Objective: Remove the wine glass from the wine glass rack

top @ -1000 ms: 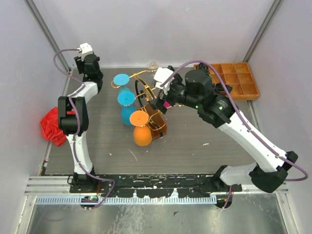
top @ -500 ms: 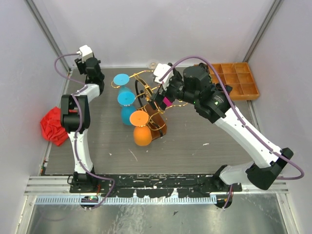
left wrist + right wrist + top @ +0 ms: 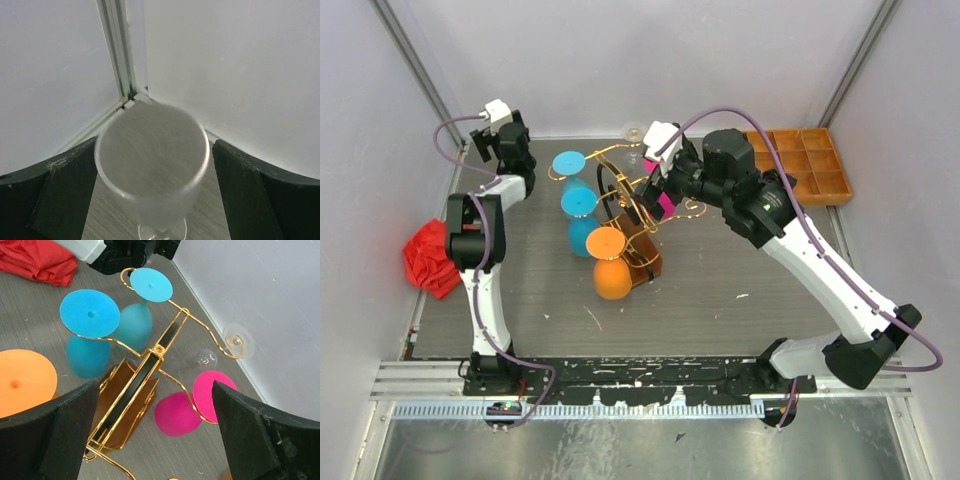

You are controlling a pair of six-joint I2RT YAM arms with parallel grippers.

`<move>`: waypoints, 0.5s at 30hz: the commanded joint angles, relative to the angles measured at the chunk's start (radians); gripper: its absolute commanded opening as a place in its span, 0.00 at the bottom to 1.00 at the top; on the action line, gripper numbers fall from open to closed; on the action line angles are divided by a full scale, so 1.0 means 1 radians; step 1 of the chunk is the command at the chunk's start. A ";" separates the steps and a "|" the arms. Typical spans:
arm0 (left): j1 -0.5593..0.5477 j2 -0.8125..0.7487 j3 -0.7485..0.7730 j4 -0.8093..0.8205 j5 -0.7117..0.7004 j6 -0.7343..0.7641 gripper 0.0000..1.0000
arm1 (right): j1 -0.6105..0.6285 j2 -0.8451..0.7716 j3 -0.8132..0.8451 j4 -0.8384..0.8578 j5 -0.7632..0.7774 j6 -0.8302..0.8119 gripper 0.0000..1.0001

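The gold wire wine glass rack (image 3: 620, 195) (image 3: 150, 365) stands mid-table on its brown wooden base. Two blue glasses (image 3: 578, 202) (image 3: 90, 312), an orange one (image 3: 610, 275) (image 3: 22, 382), a pink one (image 3: 175, 415) and a clear one (image 3: 200, 360) hang from it upside down. My right gripper (image 3: 655, 185) (image 3: 155, 385) hovers open above the pink glass, holding nothing. In the back left corner my left gripper (image 3: 485, 148) (image 3: 155, 145) is open around a frosted clear wine glass (image 3: 152, 165) that stands upright on the table, with a gap beside the right finger (image 3: 250, 195).
A red cloth (image 3: 428, 258) (image 3: 40, 260) lies at the left edge of the table. A compartmented brown wooden tray (image 3: 805, 165) sits at the back right. Enclosure walls and a corner post (image 3: 117, 50) stand close behind the left gripper.
My left gripper's jaws have spread wider around the clear glass in the corner. The right gripper has shifted a little toward the back over the rack, still open.
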 commanded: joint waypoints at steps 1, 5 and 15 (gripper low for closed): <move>0.003 -0.041 -0.038 -0.026 0.003 -0.051 0.98 | -0.017 -0.001 0.038 0.075 -0.019 0.073 1.00; 0.002 -0.103 -0.060 -0.090 0.027 -0.093 0.98 | -0.054 0.058 0.133 0.035 -0.035 0.224 0.96; -0.006 -0.305 -0.117 -0.345 0.098 -0.195 0.98 | -0.290 0.320 0.482 -0.252 -0.078 0.650 0.68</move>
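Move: The right hand's clear wine glass hangs at the rack's far end, about 20 cm ahead, 6 cm left and 15 cm below it; the pink glass hangs roughly 7 cm straight ahead and 13 cm down, the far blue one 11 cm ahead, 19 cm left and 15 cm down. From the left hand that rack glass is some 37 cm right and 8 cm back, and the glass already set down stands right between its open fingers, its middle about 5 cm lower. Bring the right gripper forward about 7 cm and slightly up, over the pink glass towards the clear one at the rack's far end, tipping the fingers down and turning them clockwise, some 25 degrees in all, while partly closing them. Meanwhile clear the left gripper, already open, from the standing glass: dip 2.5 cm, then lift about 5 cm while drawing back. ##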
